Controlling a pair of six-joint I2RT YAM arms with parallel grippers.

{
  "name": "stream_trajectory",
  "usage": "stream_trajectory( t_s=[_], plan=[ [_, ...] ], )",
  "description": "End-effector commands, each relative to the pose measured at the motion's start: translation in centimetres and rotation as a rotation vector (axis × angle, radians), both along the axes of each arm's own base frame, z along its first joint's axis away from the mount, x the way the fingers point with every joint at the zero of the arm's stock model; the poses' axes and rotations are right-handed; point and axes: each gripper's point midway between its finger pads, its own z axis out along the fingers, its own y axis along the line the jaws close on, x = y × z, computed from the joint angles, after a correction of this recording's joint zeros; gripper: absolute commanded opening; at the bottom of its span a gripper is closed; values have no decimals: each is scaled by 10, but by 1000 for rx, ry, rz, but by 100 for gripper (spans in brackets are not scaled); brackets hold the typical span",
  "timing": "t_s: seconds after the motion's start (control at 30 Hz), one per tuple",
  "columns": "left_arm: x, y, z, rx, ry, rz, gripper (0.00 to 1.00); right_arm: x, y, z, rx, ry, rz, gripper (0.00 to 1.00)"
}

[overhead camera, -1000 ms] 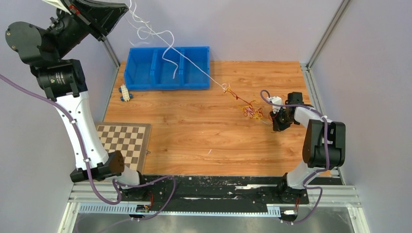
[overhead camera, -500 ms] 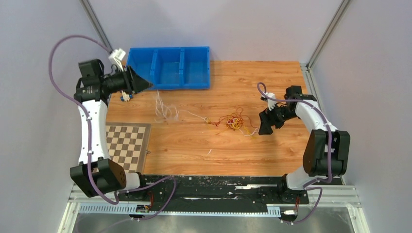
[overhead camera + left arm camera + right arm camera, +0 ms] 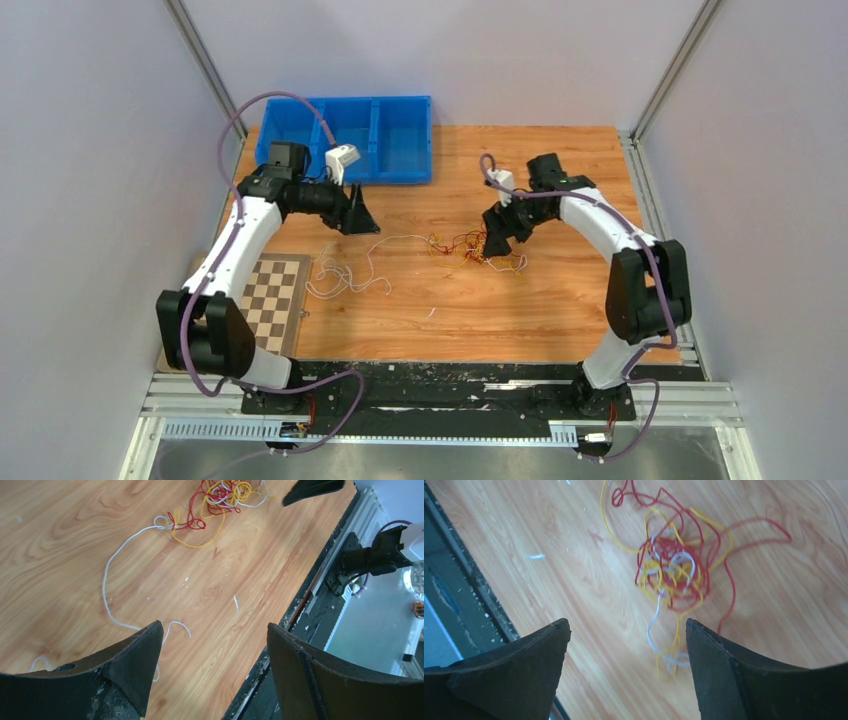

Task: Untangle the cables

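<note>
The cables (image 3: pixel 465 247) lie on the wooden table as a small knot of red, yellow and white wires, with a long white wire (image 3: pixel 345 275) trailing left into loose loops. My left gripper (image 3: pixel 360 218) hovers open above that white wire (image 3: pixel 106 582), nothing between its fingers (image 3: pixel 137 655); the knot (image 3: pixel 222 492) shows far ahead of it. My right gripper (image 3: pixel 495 240) is open just right of the knot and holds nothing. In the right wrist view the knot (image 3: pixel 671 570) lies ahead of the right gripper (image 3: pixel 626 622), and a white-and-yellow loop shows just inside its right finger (image 3: pixel 724 665).
A blue bin with three compartments (image 3: pixel 345 150) stands at the back left. A chessboard (image 3: pixel 270 300) lies at the front left. The black rail (image 3: pixel 450 385) runs along the table's near edge, with small white flecks on the wood.
Both grippers have gone from shut to open and let go of the cables. The left arm came down from high up. The white wire dropped to the table, and the knot shifted left.
</note>
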Motion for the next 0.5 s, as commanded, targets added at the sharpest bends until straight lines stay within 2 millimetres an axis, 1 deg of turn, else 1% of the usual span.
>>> stream_trajectory(
  t_s=[0.0, 0.03, 0.1, 0.13, 0.17, 0.23, 0.27, 0.3, 0.33, 0.4, 0.43, 0.47],
  plan=[
    [21, -24, -8, -48, -3, -19, 84, 41, 28, -23, -59, -76, -51, 84],
    [22, -28, -8, -58, 11, -17, 84, 45, 30, -35, -94, -76, -51, 83],
    [27, -33, -12, -65, 24, -17, 84, 49, 34, -55, -142, -69, -38, 78],
    [30, -35, -15, -62, 27, -18, 84, 49, 36, -62, -157, -66, -28, 70],
    [30, -37, -16, -61, 28, -22, 84, 49, 39, -67, -168, -63, -16, 57],
    [32, -38, -19, -53, 29, -21, 83, 46, 45, -66, -164, -73, 13, 27],
    [32, -39, -20, -55, 29, -23, 82, 43, 49, -58, -142, -88, 33, 12],
    [32, -40, -19, -58, 27, -28, 82, 38, 54, -44, -103, -111, 69, 1],
    [30, -42, -17, -66, 21, -39, 82, 32, 59, -28, -56, -137, 103, 0],
    [24, -47, -13, -77, -19, -94, 83, 15, 73, 13, 63, -201, 173, 0],
    [19, -53, -11, -78, -36, -124, 83, 7, 78, 35, 112, -243, 205, 0],
    [11, -61, -7, -82, -79, -181, 84, -2, 84, 52, 152, -276, 240, 0]
  ],
)
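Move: The cable tangle's middle lies about 5 cm left of the right hand, 2 cm ahead and some 9 cm below. The small red-and-white knot stands some 15 cm to that hand's left and 2 cm ahead; the white tail loop is about 6 cm to its right and 3 cm back. From the left hand the tangle is roughly 24 cm right, 4 cm back and 20 cm below. The right hand dives about 8 cm down-left, pinches the tangle and lifts 3 cm; the left nears, open. ##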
